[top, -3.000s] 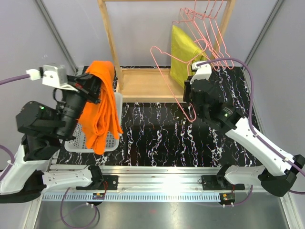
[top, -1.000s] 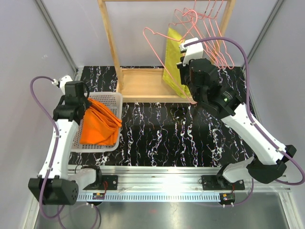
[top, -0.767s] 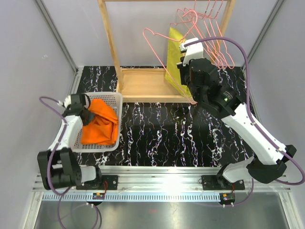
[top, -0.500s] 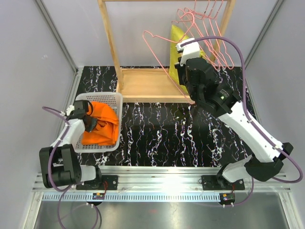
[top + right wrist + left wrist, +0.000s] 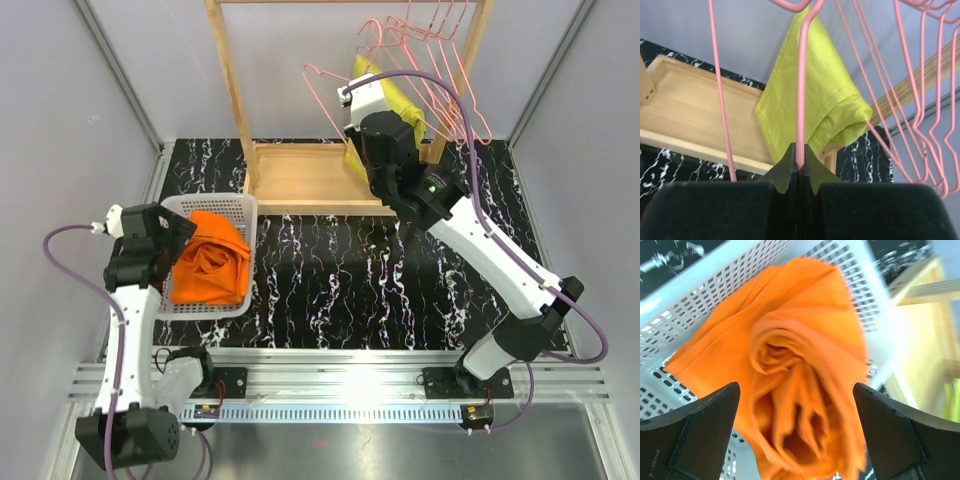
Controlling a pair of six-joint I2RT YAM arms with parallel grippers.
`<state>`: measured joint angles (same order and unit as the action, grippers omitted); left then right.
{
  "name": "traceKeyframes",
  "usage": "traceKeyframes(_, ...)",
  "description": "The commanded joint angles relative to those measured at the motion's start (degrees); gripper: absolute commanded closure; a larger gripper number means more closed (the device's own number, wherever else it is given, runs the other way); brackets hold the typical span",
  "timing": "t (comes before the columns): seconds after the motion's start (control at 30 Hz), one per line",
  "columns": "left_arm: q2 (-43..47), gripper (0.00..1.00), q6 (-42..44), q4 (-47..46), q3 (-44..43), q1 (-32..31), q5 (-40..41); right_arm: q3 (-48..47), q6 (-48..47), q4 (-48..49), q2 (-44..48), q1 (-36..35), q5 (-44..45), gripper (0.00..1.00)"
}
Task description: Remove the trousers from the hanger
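Observation:
The orange trousers (image 5: 212,270) lie bunched in the white basket (image 5: 238,206) at the left, off any hanger. My left gripper (image 5: 168,245) hovers just left of and above them, open. In the left wrist view the trousers (image 5: 800,365) fill the space below my left gripper (image 5: 797,440), whose fingers (image 5: 705,430) stand wide apart and touch no cloth. My right gripper (image 5: 358,118) is raised by the rack, shut on the pink wire hanger (image 5: 322,85). In the right wrist view my right gripper (image 5: 800,162) pinches the hanger (image 5: 801,90), which is bare.
A wooden rack (image 5: 300,180) stands at the back with a yellow-green garment (image 5: 390,95) and several more pink hangers (image 5: 445,60) on its rail. The garment (image 5: 810,105) and hangers (image 5: 900,100) hang close behind the held wire. The basket wall (image 5: 705,300) surrounds the trousers.
My left gripper has opened and let go of the trousers, which now rest in the basket, and has drawn back a little. My right arm has carried the hanger up and to the left.

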<state>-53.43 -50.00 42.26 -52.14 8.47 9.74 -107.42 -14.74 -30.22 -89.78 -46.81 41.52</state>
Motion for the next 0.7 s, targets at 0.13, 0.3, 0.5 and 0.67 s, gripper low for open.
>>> traceKeyframes(0.13, 9.74, 0.01, 9.99, 5.74, -8.24, 0.06, 2.40, -5.87, -11.44, 7.98, -4.52, 0.14, 6.73, 1.00)
traceKeyframes(0.3, 13.52, 0.01, 20.96, 3.97, -10.17, 0.06, -5.41, -9.91, -17.51, 12.62, -9.26, 0.14, 11.91, 1.00)
traceKeyframes(0.5, 20.45, 0.01, 28.11, 1.51, -7.02, -1.25, -11.77, -16.32, -27.60, 20.36, -16.28, 0.22, 17.80, 1.00)
traceKeyframes(0.67, 24.07, 0.01, 29.08, -0.51, -3.06, -3.63, -10.00, -26.85, -36.75, 25.91, -24.29, 0.22, 19.57, 1.00)
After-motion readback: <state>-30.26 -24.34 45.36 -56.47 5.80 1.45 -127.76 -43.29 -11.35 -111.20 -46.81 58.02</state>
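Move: The right hand grips an empty hanger. The rail's free left stretch is about 14 cm ahead of it, 1 cm left and 22 above; the yellow trousers hang roughly 11 cm ahead, 6 right, level in height, and the other hangers about 12 ahead, 14 right, 8 above. From the open left hand, the orange trousers lie in the basket some 2 cm ahead, 4 right and 15 below. Right carries the hanger about 7 cm forward, rising, towards the rail; open left rises 10 cm, backing away. ##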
